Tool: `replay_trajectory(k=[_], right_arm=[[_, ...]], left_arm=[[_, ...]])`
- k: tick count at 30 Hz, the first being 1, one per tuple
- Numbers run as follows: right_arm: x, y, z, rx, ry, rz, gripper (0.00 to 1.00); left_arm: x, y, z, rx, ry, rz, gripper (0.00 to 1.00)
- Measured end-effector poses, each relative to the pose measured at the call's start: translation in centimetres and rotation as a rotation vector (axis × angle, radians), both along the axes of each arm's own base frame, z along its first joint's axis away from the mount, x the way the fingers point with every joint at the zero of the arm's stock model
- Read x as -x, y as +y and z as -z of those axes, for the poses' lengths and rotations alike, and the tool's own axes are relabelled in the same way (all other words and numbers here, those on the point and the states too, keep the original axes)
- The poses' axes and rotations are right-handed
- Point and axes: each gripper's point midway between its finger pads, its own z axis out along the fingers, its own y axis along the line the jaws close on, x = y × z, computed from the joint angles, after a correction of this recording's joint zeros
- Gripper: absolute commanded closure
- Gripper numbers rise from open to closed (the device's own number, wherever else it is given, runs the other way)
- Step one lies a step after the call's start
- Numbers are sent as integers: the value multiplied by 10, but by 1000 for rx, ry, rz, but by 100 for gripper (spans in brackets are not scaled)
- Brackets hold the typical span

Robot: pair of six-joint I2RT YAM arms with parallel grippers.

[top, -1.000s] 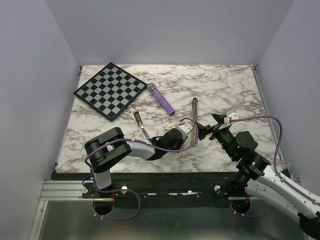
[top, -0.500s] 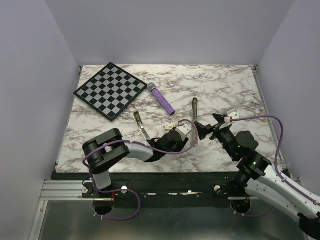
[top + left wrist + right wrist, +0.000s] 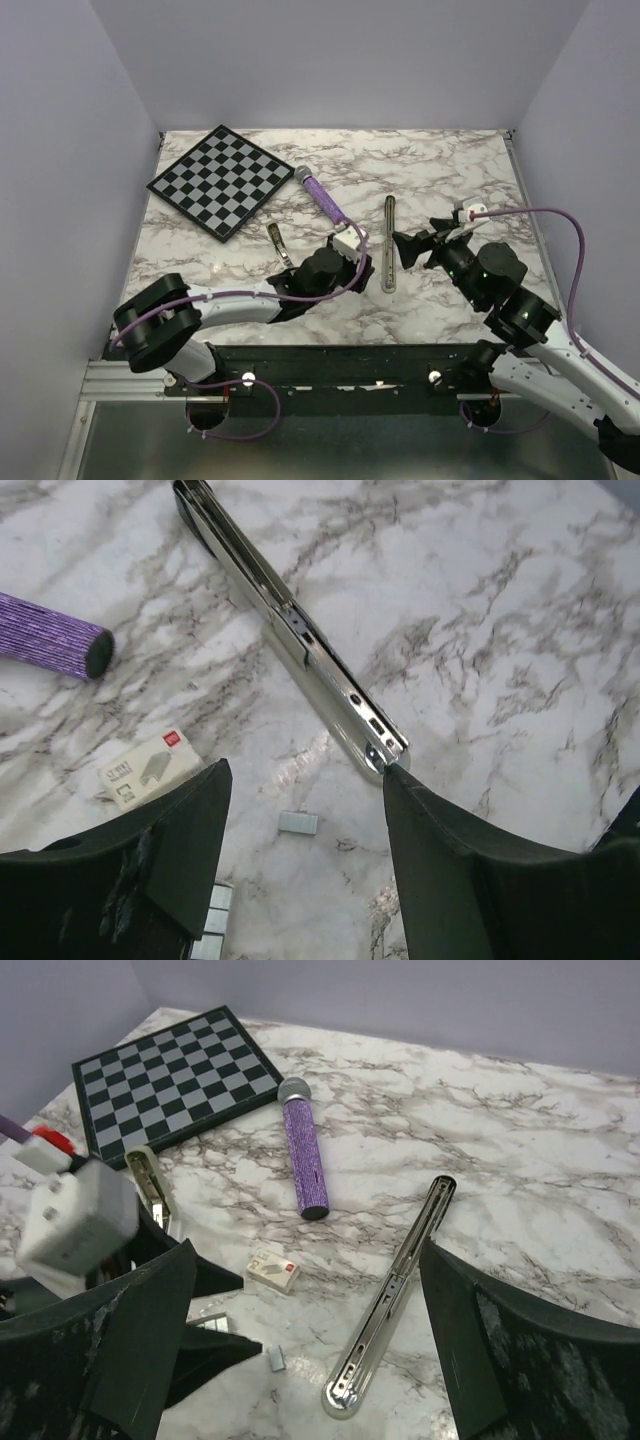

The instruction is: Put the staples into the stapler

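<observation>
The stapler (image 3: 389, 245) lies opened out flat, a long silver rail (image 3: 300, 640) on the marble (image 3: 390, 1300). A small grey block of staples (image 3: 298, 823) rests on the table just short of the rail's near end (image 3: 275, 1359). My left gripper (image 3: 305, 770) is open above that block, touching nothing, and sits just left of the rail (image 3: 360, 270). A longer strip of staples (image 3: 212, 920) lies beside its left finger (image 3: 208, 1322). My right gripper (image 3: 310, 1250) is open and empty, hovering right of the rail (image 3: 402, 250).
A small cream box (image 3: 150, 770) lies left of the staples (image 3: 273, 1271). A purple microphone (image 3: 322, 197) and a second stapler (image 3: 283, 248) lie farther left. The chessboard (image 3: 220, 180) sits at the back left corner.
My left gripper has opened and risen straight up, away from the rail's near end. The right gripper has risen slightly and stayed open.
</observation>
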Motion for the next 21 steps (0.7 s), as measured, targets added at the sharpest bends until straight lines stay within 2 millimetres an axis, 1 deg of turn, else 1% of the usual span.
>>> replay_trajectory(k=[2,3,5,7,9,11,14,16,18,21], right_arm=[[-2,4,-3,9,38,1,0],[-4,6,-3,19,67,3,0],[-6,11,0,40,118,2,0],[-8,18,9,74,188,-7,0],[-8,24,20,111,259,-20,0],[-9,32,31,148,328,-36,0],[-8,44,52,208,433,-72,0],[-7,52,66,252,503,-96,0],[-5,58,82,296,574,-119,1],[-2,65,104,364,675,-143,6]], left_arm=[[-6,7,-19,53,-1,-35,25],[-12,15,-32,90,-1,-65,22],[-22,30,-51,148,5,-120,15],[-35,53,-72,203,7,-191,6],[-48,80,-92,245,7,-267,2],[-60,105,-107,259,5,-343,1],[-74,140,-137,268,-9,-442,1],[-85,165,-167,278,-36,-513,1],[-95,191,-203,295,-80,-589,1],[-101,220,-247,323,-160,-666,1]])
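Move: The single staple strip lies about 10 cm to the right hand's left, level with it fore and aft, and some 27 cm below. The open stapler's middle is around 11 cm ahead of that hand and 2 cm to its left; the staple box is about 7 cm ahead and 15 cm left, the staple tray 18 cm left and 1 cm back. From the left hand, the strip is almost straight below, roughly 10 cm down and 1 cm right. Clear the left gripper from over the staple strip: lift it about 25 cm while sweeping it some 22 cm left and 10 forward, turning it counter-clockwise and opening it fully. Meanwhile bring the wide-open right gripper down about 10 cm and 6 or 7 cm left towards the strip, tipping its fingers down some 40 degrees; touch nothing yet. ##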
